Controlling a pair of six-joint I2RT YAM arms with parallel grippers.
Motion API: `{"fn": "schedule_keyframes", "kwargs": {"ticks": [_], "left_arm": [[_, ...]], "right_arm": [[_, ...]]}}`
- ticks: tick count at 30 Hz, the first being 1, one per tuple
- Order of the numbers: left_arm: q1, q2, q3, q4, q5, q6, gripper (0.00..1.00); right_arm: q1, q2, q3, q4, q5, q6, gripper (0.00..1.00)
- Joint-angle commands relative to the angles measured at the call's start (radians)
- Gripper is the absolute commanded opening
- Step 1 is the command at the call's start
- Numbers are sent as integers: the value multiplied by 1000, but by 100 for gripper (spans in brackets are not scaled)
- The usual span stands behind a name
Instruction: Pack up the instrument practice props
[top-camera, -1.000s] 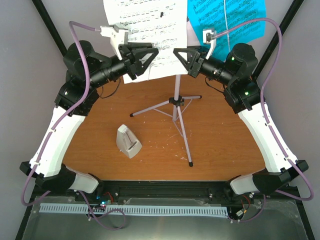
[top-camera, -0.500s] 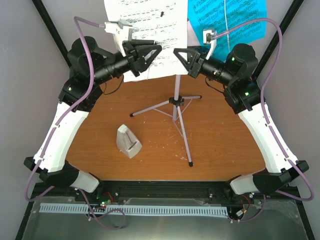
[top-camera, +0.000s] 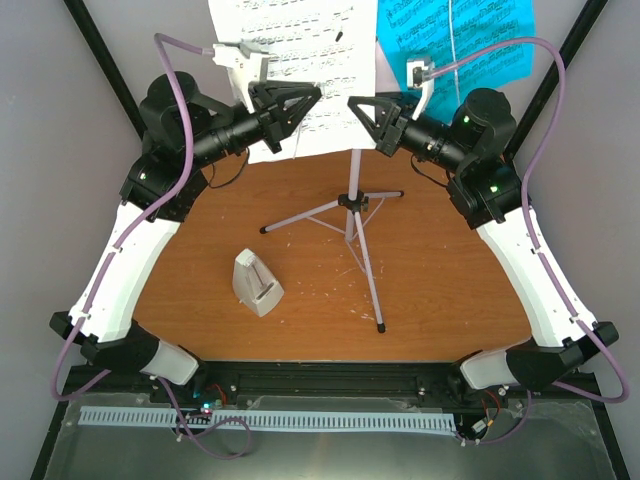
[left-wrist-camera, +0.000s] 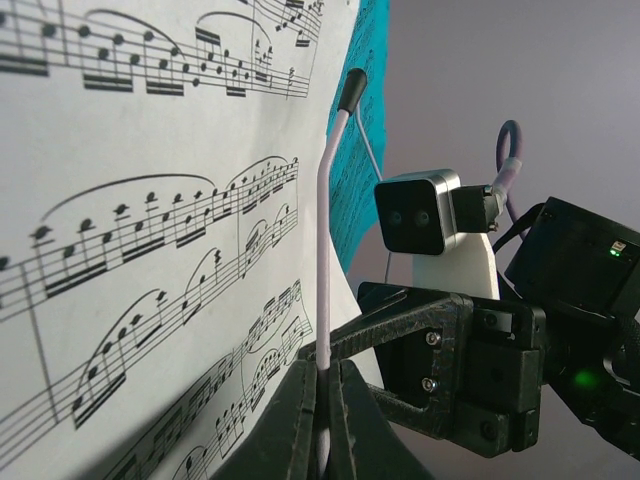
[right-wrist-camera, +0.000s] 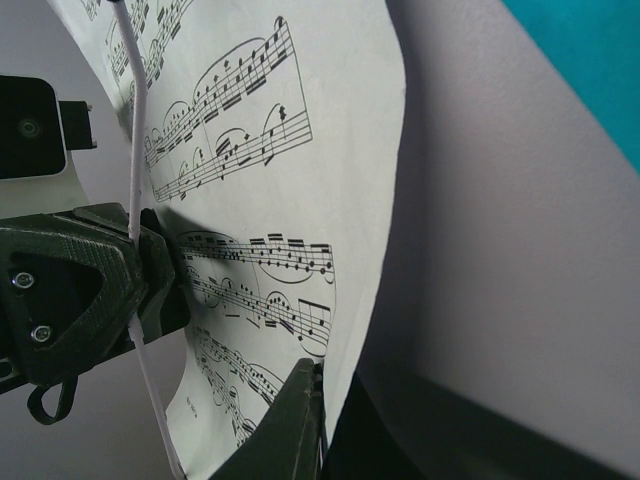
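The white music stand (top-camera: 352, 200) rises on thin tripod legs at mid-table. A white sheet-music page (top-camera: 300, 70) and a blue page (top-camera: 460, 40) lean on it. My left gripper (top-camera: 318, 93) is shut on the stand's thin pale retaining wire (left-wrist-camera: 325, 250), which runs up in front of the white page (left-wrist-camera: 150, 250). My right gripper (top-camera: 351, 101) faces it from the right. In the right wrist view the right gripper (right-wrist-camera: 320, 372) is shut on the white page's (right-wrist-camera: 300, 150) lower right edge. The small white metronome (top-camera: 257, 283) stands on the table, left of centre.
The brown tabletop (top-camera: 450, 280) is ringed by grey walls and a black frame. The stand's longest leg (top-camera: 372, 290) reaches toward the near edge. Purple cables (top-camera: 185, 110) loop over both arms. Blue page edge (left-wrist-camera: 360, 150) shows behind the wire.
My left gripper has moved slightly right to the stand's wire and closed on it. The right arm, the metronome and the stand have stayed still.
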Motion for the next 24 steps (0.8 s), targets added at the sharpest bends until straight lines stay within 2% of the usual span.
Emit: {"fn": "schedule_keyframes", "kwargs": {"ticks": [1,7,17,24], "left_arm": [[-6,-12,-17,21,29,28,0],[-6,-49,-86,81,25,51,0],[-6,-70,-108,103,-18,32,0],[-6,-74,-111,116,-33,17,0]], "right_arm": [[5,-25,-16,-10,29,-9,3],[5,-56,-31,-1,79,-22,3],[5,-177,-98,9,214,-76,3],[5,-336,-185,0,434,-136,3]]}}
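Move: The right fingers already pinch the right edge of the white music sheet, whose middle lies about 7 cm to their left, 4 cm ahead and a little higher. The stand's thin page-holder rod, in the left fingers, is some 4 cm left and 1 cm ahead; the blue sheet's middle is about 13 cm right and 8 cm ahead. From the left hand, the white sheet's middle is roughly 3 cm left and 5 cm ahead. Still pinching the white sheet by its edge, the right hand drags it sideways along the stand, away from the page-holder rod. It starts slowly and gathers speed, going about 6 cm right and 4 cm back with a slight rise, the wrist swinging some 15 degrees clockwise. The left hand stays put and keeps its grip on the rod. ##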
